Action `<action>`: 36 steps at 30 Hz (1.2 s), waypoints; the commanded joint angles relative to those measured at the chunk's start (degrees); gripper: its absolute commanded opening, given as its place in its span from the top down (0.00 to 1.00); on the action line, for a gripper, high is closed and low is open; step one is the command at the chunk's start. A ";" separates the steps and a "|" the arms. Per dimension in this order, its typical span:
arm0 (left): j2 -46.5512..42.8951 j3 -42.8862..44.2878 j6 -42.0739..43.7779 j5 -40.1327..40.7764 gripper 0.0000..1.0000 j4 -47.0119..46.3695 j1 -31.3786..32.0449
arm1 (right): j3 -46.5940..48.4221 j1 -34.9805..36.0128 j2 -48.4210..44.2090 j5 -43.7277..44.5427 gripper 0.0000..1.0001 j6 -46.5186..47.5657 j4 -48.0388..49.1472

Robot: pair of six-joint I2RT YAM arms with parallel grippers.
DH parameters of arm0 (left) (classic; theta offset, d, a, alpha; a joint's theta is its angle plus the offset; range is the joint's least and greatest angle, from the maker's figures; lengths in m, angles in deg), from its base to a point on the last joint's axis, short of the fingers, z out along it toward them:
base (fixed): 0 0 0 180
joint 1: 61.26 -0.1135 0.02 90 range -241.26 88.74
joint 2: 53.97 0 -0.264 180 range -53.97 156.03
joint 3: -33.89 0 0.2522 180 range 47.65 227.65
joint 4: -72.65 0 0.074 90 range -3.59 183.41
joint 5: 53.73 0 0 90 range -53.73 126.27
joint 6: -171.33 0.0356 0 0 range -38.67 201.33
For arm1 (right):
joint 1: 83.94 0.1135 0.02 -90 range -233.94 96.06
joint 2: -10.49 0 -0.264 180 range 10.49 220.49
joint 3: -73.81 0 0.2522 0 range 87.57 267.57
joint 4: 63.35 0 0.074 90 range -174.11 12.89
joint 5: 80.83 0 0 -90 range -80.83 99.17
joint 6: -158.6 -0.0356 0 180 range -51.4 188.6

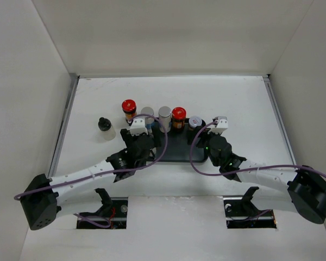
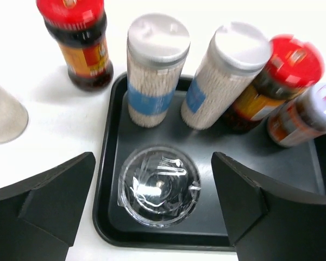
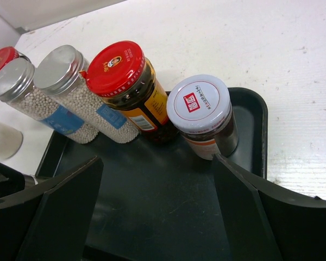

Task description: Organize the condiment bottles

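My left gripper (image 1: 139, 132) (image 2: 153, 166) is open, its fingers wide on either side of the clear shaker (image 2: 158, 185), which stands on the black tray's (image 2: 111, 163) near-left corner, untouched. Behind it on the tray stand two silver-capped cylinders (image 2: 155, 70) (image 2: 225, 70), a red-lidded jar (image 2: 277, 81) and the silvery-lidded jar (image 2: 309, 114). The other red-lidded jar (image 1: 129, 109) (image 2: 76, 41) and the black-capped bottle (image 1: 105, 128) stand on the table left of the tray. My right gripper (image 1: 207, 132) (image 3: 157, 163) is open and empty over the tray, just in front of the silvery-lidded jar (image 3: 201, 109).
The tray (image 1: 176, 153) lies mid-table just ahead of both wrists. White walls enclose the table on the left, back and right. In the right wrist view the tray floor (image 3: 152, 206) between the fingers is bare.
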 commanded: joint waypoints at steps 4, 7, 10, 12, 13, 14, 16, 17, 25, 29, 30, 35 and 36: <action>-3.69 8.11 3.17 -3.56 0.08 -2.84 -9.97 | 0.07 -0.27 0.21 0.40 0.11 -0.51 3.50; 1.30 12.94 2.47 -13.49 0.08 -1.79 -21.48 | 0.51 -0.18 0.30 0.57 0.10 0.02 3.50; 9.65 19.53 2.03 -22.63 0.08 0.32 -29.05 | 0.25 -0.10 0.21 0.31 0.10 -0.24 3.50; 13.87 22.43 2.73 -24.68 0.08 0.24 -31.26 | 0.25 -0.10 -0.22 0.22 0.10 -0.07 3.32; 15.37 23.49 2.82 -24.68 0.08 0.15 -32.06 | 0.25 -0.10 -0.31 0.40 0.09 0.11 3.41; 16.78 24.63 2.99 -24.94 0.08 0.24 -32.76 | 0.25 -0.10 -0.31 0.48 0.09 0.11 3.32; 19.42 26.66 3.78 -25.29 0.08 1.12 -34.60 | 0.16 -0.10 -0.05 0.22 0.09 -0.15 3.50; 20.39 27.36 3.87 -25.47 0.08 1.73 -35.13 | 0.25 -0.10 0.12 0.13 0.09 -0.24 3.24; 25.84 29.48 3.87 -25.65 0.08 5.25 -36.02 | 0.78 -0.10 1.00 -0.13 0.08 -0.07 3.23; 29.18 30.36 3.87 -27.58 0.08 4.99 -36.63 | 0.78 -0.01 1.44 -0.22 0.08 -0.24 3.50; 29.97 30.53 3.70 -28.02 0.09 4.81 -36.98 | 0.78 -0.01 1.62 -0.48 0.08 -0.24 3.41; 32.53 31.59 3.61 -28.02 0.12 4.99 -37.25 | 0.69 0.08 1.36 -0.57 0.07 -0.33 3.50; 32.61 31.33 3.61 -27.93 0.14 4.72 -37.34 | 0.60 0.08 1.36 -0.74 0.07 -0.42 3.32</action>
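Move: The red-lidded jar, standing outside the tray, is about 18 cm ahead of the left hand, 8 cm to its left and 8 cm lower. A silver-lidded shaker stands 13 cm ahead and 1 cm left; the black-lidded bottle 11 cm ahead and 19 cm left. The just-released glass jar is right below, about 6 cm down. From the right hand, the red-lidded jar lies some 15 cm ahead and 31 cm left. Left hand arcs open-fingered some 18 cm forward and 9 cm left, up then down over the red-lidded jar. ##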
